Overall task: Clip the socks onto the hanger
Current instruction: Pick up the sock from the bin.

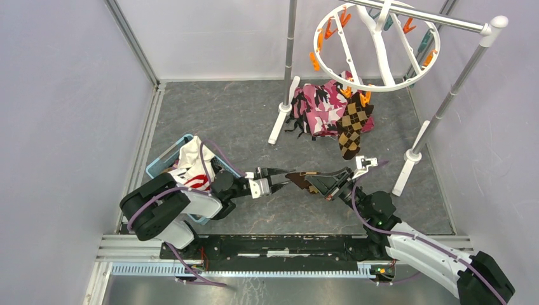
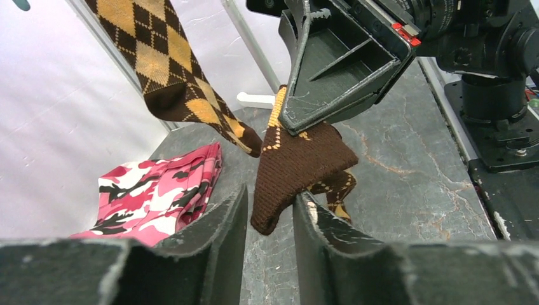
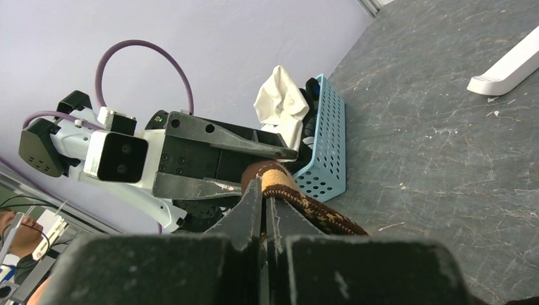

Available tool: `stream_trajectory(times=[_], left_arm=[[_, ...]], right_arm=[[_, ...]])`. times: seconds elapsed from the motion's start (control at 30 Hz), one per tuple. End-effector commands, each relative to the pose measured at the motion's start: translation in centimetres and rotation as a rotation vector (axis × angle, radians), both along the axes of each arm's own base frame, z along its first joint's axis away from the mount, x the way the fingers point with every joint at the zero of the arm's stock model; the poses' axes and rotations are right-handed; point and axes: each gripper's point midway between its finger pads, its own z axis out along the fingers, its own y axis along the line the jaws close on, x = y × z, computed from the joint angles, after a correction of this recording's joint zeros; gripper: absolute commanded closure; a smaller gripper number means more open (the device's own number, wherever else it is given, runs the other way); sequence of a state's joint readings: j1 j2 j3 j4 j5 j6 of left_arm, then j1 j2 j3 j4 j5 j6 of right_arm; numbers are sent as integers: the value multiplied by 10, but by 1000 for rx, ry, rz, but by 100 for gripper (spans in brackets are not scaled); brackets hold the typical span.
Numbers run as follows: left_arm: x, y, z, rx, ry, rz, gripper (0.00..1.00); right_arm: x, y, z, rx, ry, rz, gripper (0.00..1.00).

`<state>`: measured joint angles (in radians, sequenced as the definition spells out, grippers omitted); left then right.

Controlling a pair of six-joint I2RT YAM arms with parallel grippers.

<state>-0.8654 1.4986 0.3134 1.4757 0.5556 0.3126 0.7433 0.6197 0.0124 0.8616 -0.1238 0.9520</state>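
Observation:
A brown argyle sock (image 1: 304, 181) is held low over the floor between the two arms. My right gripper (image 3: 264, 190) is shut on its folded middle, and the sock (image 3: 318, 213) trails off to one side. My left gripper (image 2: 270, 203) stands partly open around the sock's dark brown cuff end (image 2: 299, 165). The cuff touches one finger, with a gap to the other. The white ring hanger (image 1: 375, 47) hangs from the rail at the back right, with orange and teal pins on its rim. Another argyle sock (image 1: 353, 127) hangs clipped from it.
A pink camouflage cloth (image 1: 318, 108) lies on the floor under the hanger. A blue basket (image 1: 166, 159) with white cloth and more socks stands at the left, beside the left arm. The silver rail (image 1: 445, 22) and its white-footed poles stand at the back right.

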Motion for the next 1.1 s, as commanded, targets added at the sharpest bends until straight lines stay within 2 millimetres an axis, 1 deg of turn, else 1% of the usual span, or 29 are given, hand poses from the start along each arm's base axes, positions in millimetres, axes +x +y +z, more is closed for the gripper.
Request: stream_trajectory(times=[0.0, 0.07, 0.1, 0.13, 0.2, 0.27, 0.3, 0.33, 0.37, 0.4, 0.43, 0.47, 0.5, 0.53, 0.63, 0.7, 0.77, 0.83, 0.9, 0.93, 1.07], left_arm=[[-4, 0, 39, -111, -100, -21, 67], [-4, -1, 39, -110, -86, -27, 79], [-4, -1, 40, -110, -79, -30, 92], [-5, -2, 39, -103, -65, -39, 97], [-7, -3, 40, -100, -35, -55, 98], [-7, -3, 40, -93, 23, -67, 98], [-6, -2, 39, -84, 66, -65, 98], [-4, -1, 37, -75, 127, -62, 98], [0, 1, 35, -66, 194, -56, 98], [3, 3, 32, -53, 261, -50, 98], [6, 6, 29, -45, 348, -48, 98], [9, 8, 26, -34, 421, -38, 98], [11, 11, 17, -6, 508, -31, 98], [12, 14, 14, 6, 565, -31, 98], [13, 20, 5, 48, 745, -37, 98], [12, 20, -2, 89, 865, -47, 98], [9, 16, -5, 133, 968, -72, 98], [-3, 11, 1, 179, 1014, -165, 98], [-8, 8, 2, 202, 1063, -204, 98], [-8, 6, 5, 212, 1072, -219, 98], [-6, 6, 7, 247, 1114, -195, 98]], right_arm=[[-8, 1, 2, 28, -19, 39, 100], [-8, 2, 2, 26, -18, 44, 100], [-8, 2, 2, 24, -16, 46, 100], [-8, 3, 1, 20, -15, 50, 100], [-8, 4, -4, -1, -4, 48, 100], [-3, 6, -1, -41, -21, 38, 99], [-2, 7, 1, -68, -38, 33, 91], [0, 7, 2, -103, -66, 28, 80], [1, 7, 2, -144, -99, 19, 68], [3, 5, 2, -186, -132, 2, 55], [5, 3, 5, -219, -168, -19, 43], [7, 0, 7, -260, -204, -37, 35], [10, -4, 8, -295, -231, -62, 30], [12, -7, 10, -334, -267, -85, 26], [14, -17, 19, -436, -374, -128, 19], [9, -15, 26, -484, -467, -107, 18], [4, -12, 28, -531, -558, -74, 18], [-4, -5, 27, -564, -665, -18, 15], [-11, 0, 25, -594, -760, 24, 10], [-12, 1, 22, -621, -798, 30, 7], [-2, -2, 21, -719, -845, -12, 6]])
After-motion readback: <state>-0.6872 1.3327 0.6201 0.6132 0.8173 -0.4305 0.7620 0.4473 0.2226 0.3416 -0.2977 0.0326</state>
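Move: The sock's brown cuff, still gripped by the shut right fingers, lies between and just beyond the half-open left fingertips, about 3 cm to the left hand's right. The bin stands roughly 34 cm to that hand's left, level with it and 14 cm lower; the hung sock is some 17 cm ahead and 21 cm right. From the right hand, the cuff lies about 4 cm left and 1 cm ahead, the hung sock 18 cm ahead and 14 cm right. The left fingers first shut on the cuff with the hand almost still, and only then do the right fingers let go and open nearly wide, handing over the sock. Both hands next roll counter-clockwise as seen from behind each hand, the left nearly 60 degrees and the right some 50; the left makes a small loop about 2 cm up, forward and left and comes back, while the right dips 1 cm, rises about 3 cm and sinks again. ##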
